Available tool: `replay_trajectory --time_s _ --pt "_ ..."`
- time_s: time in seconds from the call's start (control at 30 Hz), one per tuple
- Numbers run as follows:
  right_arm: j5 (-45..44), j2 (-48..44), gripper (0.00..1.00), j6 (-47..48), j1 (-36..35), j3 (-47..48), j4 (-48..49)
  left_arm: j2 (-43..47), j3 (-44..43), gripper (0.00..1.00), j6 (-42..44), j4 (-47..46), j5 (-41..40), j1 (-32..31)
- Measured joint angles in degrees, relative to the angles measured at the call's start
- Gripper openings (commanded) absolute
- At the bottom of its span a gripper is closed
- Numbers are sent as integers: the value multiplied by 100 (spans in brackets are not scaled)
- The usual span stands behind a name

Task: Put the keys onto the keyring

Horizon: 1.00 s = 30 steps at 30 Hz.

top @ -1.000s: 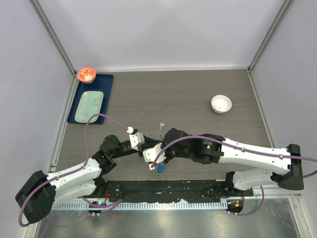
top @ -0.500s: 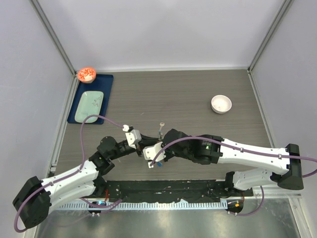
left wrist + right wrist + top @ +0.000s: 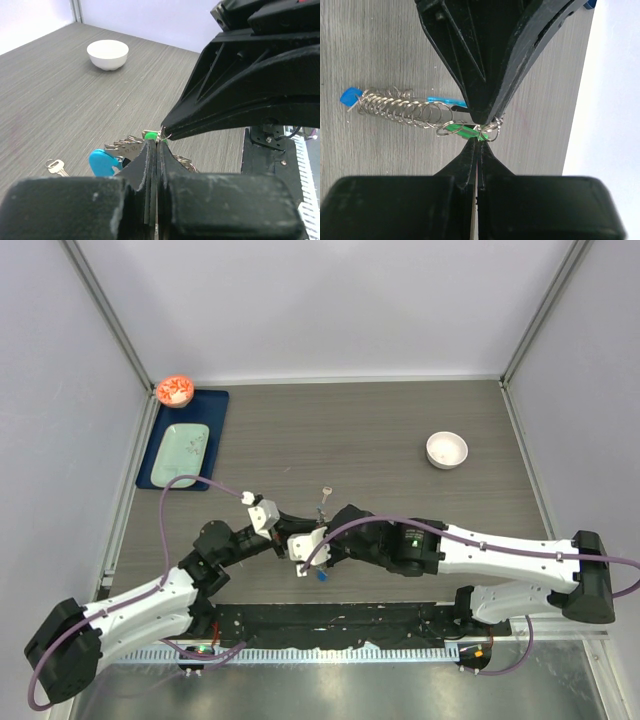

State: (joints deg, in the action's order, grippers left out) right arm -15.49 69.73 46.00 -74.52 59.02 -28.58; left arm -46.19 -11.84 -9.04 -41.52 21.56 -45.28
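The keyring (image 3: 395,107) is a run of silver rings with a light-blue strap (image 3: 442,101) and a dark-blue tag (image 3: 351,96) (image 3: 322,577), held just above the table near the front middle. My left gripper (image 3: 156,141) and right gripper (image 3: 479,140) meet tip to tip, both shut on the thin end ring. The green-headed key (image 3: 462,131) (image 3: 150,135) sits right at that ring; whether the ring passes through it is hidden by the fingertips. The plain silver key (image 3: 322,495) (image 3: 56,166) lies loose on the table just beyond the grippers.
A white bowl (image 3: 447,449) (image 3: 107,53) stands at the back right. A blue tray (image 3: 215,405) with a pale green plate (image 3: 185,450) and an orange bowl (image 3: 175,390) sit at the back left. Walls close in the table on three sides.
My left gripper has closed its jaws at the ring and its arm has shifted slightly left. The right gripper stays shut in place. The silver key has not moved.
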Motion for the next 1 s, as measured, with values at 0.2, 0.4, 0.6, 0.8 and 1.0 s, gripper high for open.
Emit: replay_trajectory --time_s 0.2,0.4,0.6,0.8,1.0 --pt "24 -197 1 -256 9 -459 651 -55 94 0 -229 -249 -57 0" --pt "7 -243 1 -546 13 -743 1147 -52 140 3 -317 -254 -188 0" --pt "-232 -509 1 -831 11 -822 1139 273 107 39 -144 17 -566 9" --pt "-732 -933 1 -1071 166 -809 748 811 -116 59 208 404 -1106 26" --pt "-994 -931 1 -1362 1272 -542 501 922 -258 75 402 876 -1663 31"
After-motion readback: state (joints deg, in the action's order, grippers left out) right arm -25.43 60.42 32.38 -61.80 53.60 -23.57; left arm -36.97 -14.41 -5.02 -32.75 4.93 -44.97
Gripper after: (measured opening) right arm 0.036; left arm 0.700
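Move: The keyring's upper rings are pinched right at the tips of both hands, which meet there; its chain and blue end hang beneath, the keyring's middle some 7 cm below either hand and about 1 cm back. The green key is at the same spot, about 1 cm below the fingertips of both hands. A loose silver key lies on the table about 10 cm ahead of either hand, neither left nor right, some 15 cm lower. The keyring goes off with the right hand: its shut fingers keep their pinch, first easing about 1 cm left and down as the wrist rolls, then sweeping right and forward, about 10 cm, rising slightly and turning clockwise nearly 30 degrees. The left hand stays put at the rings at first, then opens wide, lets go and draws off forward, left and up, some 6 cm. ##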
